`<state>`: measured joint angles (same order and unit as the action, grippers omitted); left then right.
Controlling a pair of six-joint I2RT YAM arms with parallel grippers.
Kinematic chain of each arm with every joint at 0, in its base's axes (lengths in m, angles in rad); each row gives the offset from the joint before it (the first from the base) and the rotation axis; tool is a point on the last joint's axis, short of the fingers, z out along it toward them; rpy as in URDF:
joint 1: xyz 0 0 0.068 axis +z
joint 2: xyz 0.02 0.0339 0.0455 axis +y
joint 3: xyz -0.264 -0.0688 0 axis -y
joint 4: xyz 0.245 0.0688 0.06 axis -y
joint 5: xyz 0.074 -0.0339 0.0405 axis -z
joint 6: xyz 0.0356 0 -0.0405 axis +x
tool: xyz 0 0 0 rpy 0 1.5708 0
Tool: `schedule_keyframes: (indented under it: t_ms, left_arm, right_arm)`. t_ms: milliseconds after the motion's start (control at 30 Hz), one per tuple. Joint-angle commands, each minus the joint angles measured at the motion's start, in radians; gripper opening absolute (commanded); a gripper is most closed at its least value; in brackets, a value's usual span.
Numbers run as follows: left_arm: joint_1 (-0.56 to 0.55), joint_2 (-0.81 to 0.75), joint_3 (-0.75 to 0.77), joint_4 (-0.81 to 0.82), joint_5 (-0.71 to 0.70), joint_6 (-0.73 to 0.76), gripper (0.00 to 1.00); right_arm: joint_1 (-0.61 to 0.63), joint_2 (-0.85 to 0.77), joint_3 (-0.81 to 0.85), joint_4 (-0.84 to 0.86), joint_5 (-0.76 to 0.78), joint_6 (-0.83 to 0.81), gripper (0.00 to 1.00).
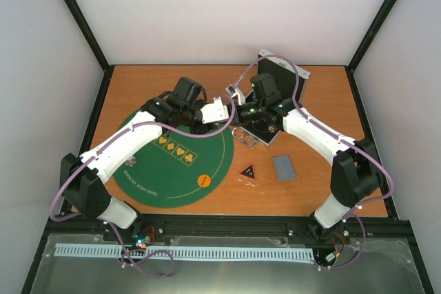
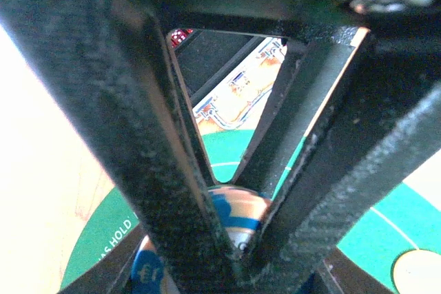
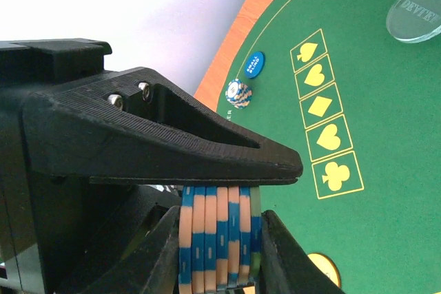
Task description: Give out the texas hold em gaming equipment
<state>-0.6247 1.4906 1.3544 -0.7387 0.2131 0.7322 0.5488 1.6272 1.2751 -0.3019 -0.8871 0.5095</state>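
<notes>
My right gripper (image 3: 219, 256) is shut on a stack of blue-and-cream striped poker chips (image 3: 207, 228), pinched face to face. A black finger (image 3: 179, 146) of the left gripper lies across the stack's upper edge. In the left wrist view, my left gripper (image 2: 245, 228) has its fingers pressed on both sides of a blue striped chip (image 2: 234, 208). From above, the left gripper (image 1: 220, 110) and right gripper (image 1: 238, 109) meet over the far edge of the green mat (image 1: 148, 170); the chips are hidden there. A small stack of striped chips (image 3: 239, 93) and a blue disc (image 3: 253, 64) lie on the felt.
The open silver case (image 1: 252, 133) with its black lid (image 1: 282, 74) stands behind the grippers. An orange disc (image 1: 203, 181) lies at the mat's near rim, and a clear disc (image 3: 417, 12) lies on the felt. A black triangular marker (image 1: 249, 170) and grey-blue cards (image 1: 283, 167) lie on the wood.
</notes>
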Motion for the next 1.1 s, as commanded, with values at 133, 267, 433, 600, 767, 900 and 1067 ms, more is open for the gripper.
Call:
schedule_keyframes:
  t_ms: [133,267,433,600,767,900,1067]
  left_arm:
    - [-0.001,-0.043,-0.014,0.05,0.01,-0.021,0.01]
    - [0.0,-0.041,-0.019,0.013,0.027,0.0,0.01]
    - [0.01,-0.051,-0.052,-0.015,0.044,0.012,0.01]
    - [0.057,-0.065,-0.102,-0.036,0.057,0.01,0.01]
    - [0.102,-0.112,-0.185,-0.033,0.071,0.0,0.01]
    - [0.109,-0.162,-0.269,-0.044,0.066,-0.015,0.01]
    - [0.115,-0.23,-0.366,-0.072,0.061,-0.039,0.01]
  right_arm:
    - [0.01,-0.002,0.012,-0.028,-0.002,-0.053,0.25]
    - [0.009,0.0,0.023,-0.053,0.018,-0.074,0.42]
    - [0.01,-0.003,0.023,-0.054,0.01,-0.078,0.58]
    - [0.01,-0.012,0.024,-0.061,0.017,-0.087,0.77]
    - [0.008,-0.029,0.018,-0.074,0.053,-0.096,1.0]
    - [0.003,-0.049,0.008,-0.117,0.136,-0.127,1.0]
    - [-0.004,-0.121,-0.052,-0.164,0.234,-0.159,1.0]
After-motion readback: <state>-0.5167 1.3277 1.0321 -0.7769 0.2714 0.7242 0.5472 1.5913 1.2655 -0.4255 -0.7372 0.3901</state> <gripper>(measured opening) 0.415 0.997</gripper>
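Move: The chip stack is already between both hands' pads, high over the right side of the green mat. The orange button, where it seems bound, lies about 13 cm back, 4 cm to the left and some 20 cm below the left hand. From that hand, the clubs box is 6 cm back and 9 cm left; the clear dealer disc 8 cm ahead and 11 cm left. For the right hand, the orange button is about 12 cm back, 4 cm left, 21 cm below. The right hand stays nearly in place, sinking about 2 cm as it opens wide and lets go of the chip stack, while the left hand keeps its pinch and at first barely moves. Once the right pads are opening, the left hand speeds up and carries the stack down and left by about 7 cm each and back some 5 cm, away from the right gripper, down over the clubs end of the card boxes and nearer the orange button, its fingers tilting some 10 degrees further towards straight down. ##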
